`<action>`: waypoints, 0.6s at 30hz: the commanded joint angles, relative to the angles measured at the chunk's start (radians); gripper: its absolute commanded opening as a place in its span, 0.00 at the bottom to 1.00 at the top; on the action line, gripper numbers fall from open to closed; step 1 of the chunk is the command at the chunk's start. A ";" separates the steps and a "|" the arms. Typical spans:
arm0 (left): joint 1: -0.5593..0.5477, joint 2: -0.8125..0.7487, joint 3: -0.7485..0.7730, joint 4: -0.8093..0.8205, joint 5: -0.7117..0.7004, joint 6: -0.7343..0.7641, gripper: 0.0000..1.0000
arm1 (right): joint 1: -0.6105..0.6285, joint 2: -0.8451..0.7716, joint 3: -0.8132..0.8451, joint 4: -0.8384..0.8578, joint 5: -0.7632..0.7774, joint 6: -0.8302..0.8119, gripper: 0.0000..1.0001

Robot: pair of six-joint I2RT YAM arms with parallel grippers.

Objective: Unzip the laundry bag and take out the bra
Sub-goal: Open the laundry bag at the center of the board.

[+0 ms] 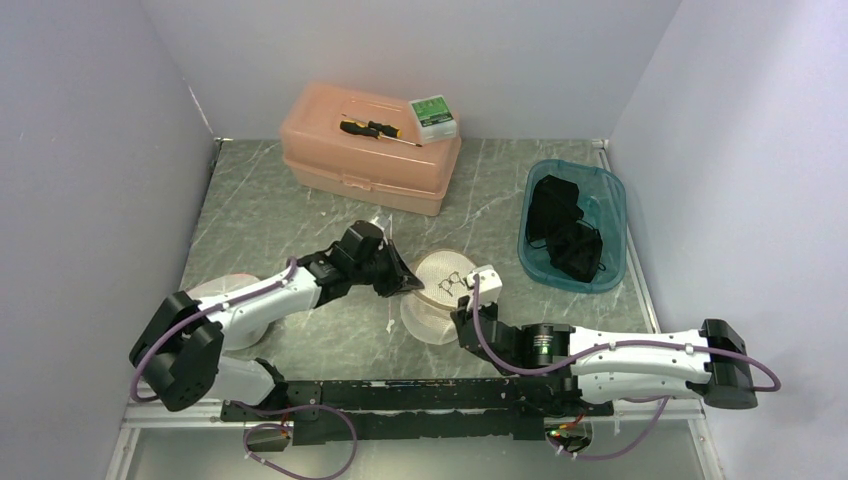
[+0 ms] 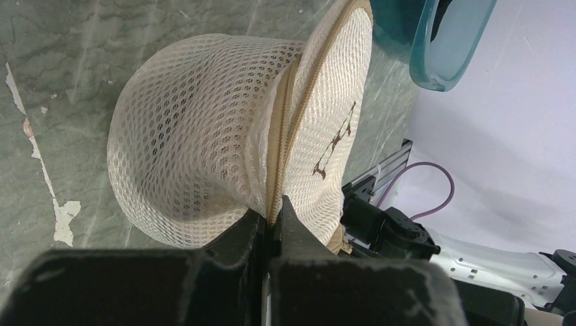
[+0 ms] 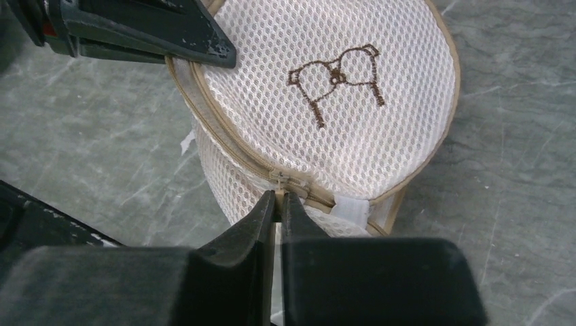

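The laundry bag (image 1: 440, 300) is a round cream mesh drum with tan trim and a brown embroidered bra outline on its lid (image 3: 339, 88). It stands at the table's middle and is zipped closed. My left gripper (image 2: 274, 210) is shut on the tan zipper seam (image 2: 285, 122) at the bag's left rim; its black fingers (image 3: 170, 30) show in the right wrist view. My right gripper (image 3: 279, 197) is shut on the zipper pull (image 3: 280, 180) at the bag's near side, beside a white tab (image 3: 352, 208). The bra is hidden.
A salmon plastic case (image 1: 370, 155) stands at the back with a screwdriver (image 1: 375, 129) and a green-white box (image 1: 433, 113) on top. A teal bin (image 1: 610, 200) holding black cloth (image 1: 560, 230) sits right. A pale round object (image 1: 235, 300) lies under the left arm.
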 commanded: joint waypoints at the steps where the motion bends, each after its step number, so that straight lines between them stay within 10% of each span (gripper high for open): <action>1: 0.006 -0.046 -0.023 0.045 -0.013 0.002 0.03 | -0.003 -0.058 0.023 0.070 -0.017 -0.050 0.23; 3: 0.007 -0.063 -0.032 0.061 -0.018 0.005 0.03 | -0.004 -0.095 0.026 0.102 -0.039 -0.074 0.52; 6: 0.007 -0.100 -0.041 0.086 -0.043 0.021 0.03 | -0.004 -0.134 0.068 0.085 -0.044 -0.092 0.68; 12: 0.006 -0.221 -0.106 0.227 -0.181 0.092 0.02 | -0.073 -0.182 0.101 0.057 -0.051 -0.109 0.73; 18: 0.004 -0.351 -0.245 0.499 -0.404 0.211 0.03 | -0.441 -0.220 0.067 0.173 -0.444 -0.082 0.73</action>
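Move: My left fingers pinch the laundry bag by its zipped rim; the bag's middle lies about 4 cm right, 2 cm back and 4 cm below them. My right fingers are shut on the zipper pull, with the bag's middle some 4 cm left, 4 cm ahead and 4 cm below. The teal bin stands roughly 22 cm ahead of my right hand, 24 cm right and 10 cm lower; the pink toolbox is about 27 cm ahead of my left hand, 9 cm left and 3 cm below. I spread my right fingers wide to let go of the zipper pull and rise straight up about 8 cm, swinging forward and a little right only near the end, rolling some 15 degrees. My left hand keeps its pinch on the rim and, gathering speed, draws the bag up about 5 cm, left and slightly forward, its fingertips tipping up towards level. ##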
